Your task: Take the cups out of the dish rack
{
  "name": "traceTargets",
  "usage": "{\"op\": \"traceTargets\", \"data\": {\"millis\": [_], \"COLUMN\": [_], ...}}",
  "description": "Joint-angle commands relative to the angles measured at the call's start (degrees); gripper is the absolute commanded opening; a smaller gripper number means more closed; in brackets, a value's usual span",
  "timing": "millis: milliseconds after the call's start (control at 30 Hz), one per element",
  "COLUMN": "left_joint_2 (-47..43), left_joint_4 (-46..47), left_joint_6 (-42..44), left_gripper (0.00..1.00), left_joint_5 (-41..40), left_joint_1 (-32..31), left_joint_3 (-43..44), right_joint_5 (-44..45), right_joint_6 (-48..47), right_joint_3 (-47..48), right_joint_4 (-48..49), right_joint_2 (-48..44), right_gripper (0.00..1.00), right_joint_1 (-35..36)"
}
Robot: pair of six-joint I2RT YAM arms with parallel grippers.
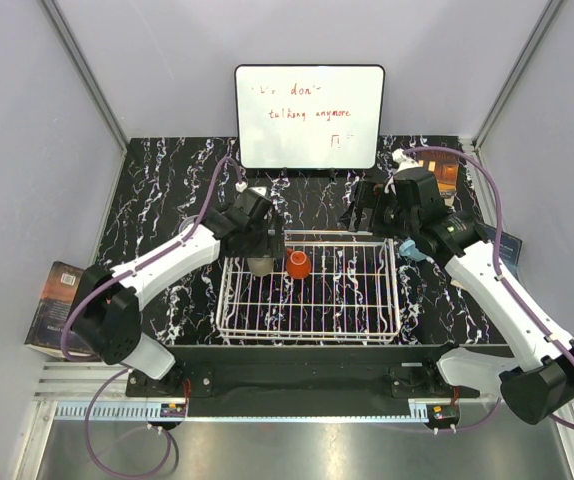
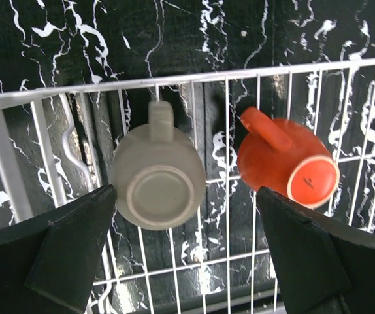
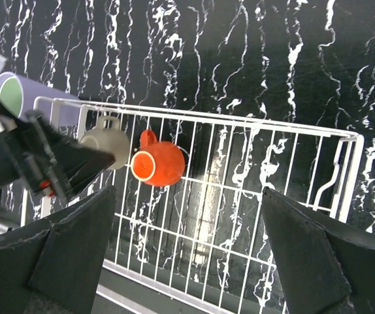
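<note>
The white wire dish rack (image 1: 367, 300) sits at the table's middle. Two cups lie in its far left part: a grey-brown cup (image 1: 261, 265) bottom up, and a red-orange cup (image 1: 298, 264), also bottom up, to its right. My left gripper (image 1: 257, 243) hovers open above the grey-brown cup (image 2: 158, 176), which shows between its fingers, nearer the left one. My right gripper (image 1: 365, 215) is open and empty above the rack's far right edge. A light blue mug (image 1: 413, 250) stands just right of the rack. A lavender tumbler with green inside (image 3: 9, 95) stands left of the rack.
A whiteboard (image 1: 309, 117) with red writing stands at the back. An orange-brown box (image 1: 445, 170) is at the back right. A book (image 1: 55, 305) lies off the table's left edge. The rack's rim (image 2: 174, 80) runs just beyond the cups.
</note>
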Motion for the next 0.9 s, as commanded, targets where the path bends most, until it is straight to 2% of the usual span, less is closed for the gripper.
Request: {"op": "traceTargets", "data": {"millis": [0, 367, 467, 600, 633, 733, 833, 867], "left_joint_2": [2.11, 3.69, 4.66, 5.45, 5.37, 4.84, 4.31, 3.62], "left_joint_4": [-2.40, -3.02, -2.93, -2.93, -2.93, -3.02, -2.93, -3.02], "left_joint_6": [0.24, -1.52, -1.70, -1.70, -1.70, -1.70, -1.26, -1.17], "left_gripper": [0.99, 0.99, 0.94, 0.76, 0.67, 0.55, 0.50, 0.41], "left_joint_5": [-5.64, -5.91, -6.00, -6.44, -6.62, -7.49, -8.37, -8.64], "left_joint_1": [0.72, 0.72, 0.54, -0.07, -0.16, -0.95, -1.74, -2.09], "left_joint_3": [-0.06, -0.15, -0.24, 0.11, 0.20, 0.47, 1.08, 1.17], "right_joint_5": [-2.63, -1.84, -1.66, -1.40, -1.40, -1.40, -1.40, -1.40], "right_joint_6": [-0.98, -1.78, -2.04, -2.22, -2.39, -2.39, -2.66, -2.57], "right_joint_3": [0.03, -2.61, -2.96, -3.48, -3.66, -4.10, -4.45, -4.54], "right_joint_4": [1.87, 1.70, 1.70, 1.70, 1.70, 1.70, 1.70, 1.78], "right_joint_2": [-1.50, -2.47, -2.64, -3.08, -3.08, -3.35, -3.52, -3.61], "right_gripper": [1.00, 1.00, 1.00, 1.00, 1.00, 1.00, 1.00, 1.00], "right_joint_1": [0.25, 0.25, 0.25, 0.16, 0.24, 0.25, 0.24, 0.25]}}
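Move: The grey cup sits upside down in the rack about 5 cm below the left hand, roughly 1 cm to its left and neither ahead nor back. Level with the grey cup, the orange cup lies some 8 cm to its right. The purple cup stands outside the rack, about 14 cm left of the grey cup and 7 cm farther out. From the right hand, the grey cup is roughly 18 cm left, 2 cm back and 18 cm below. The left fingers come to pinch the grey cup by both sides: still open, they straddle it while the hand sinks about 4 cm and eases some 2 cm left with a slight roll, then they close until the cup's width stops them. The open right hand drifts about 2 cm down and a little back, above the rack. ##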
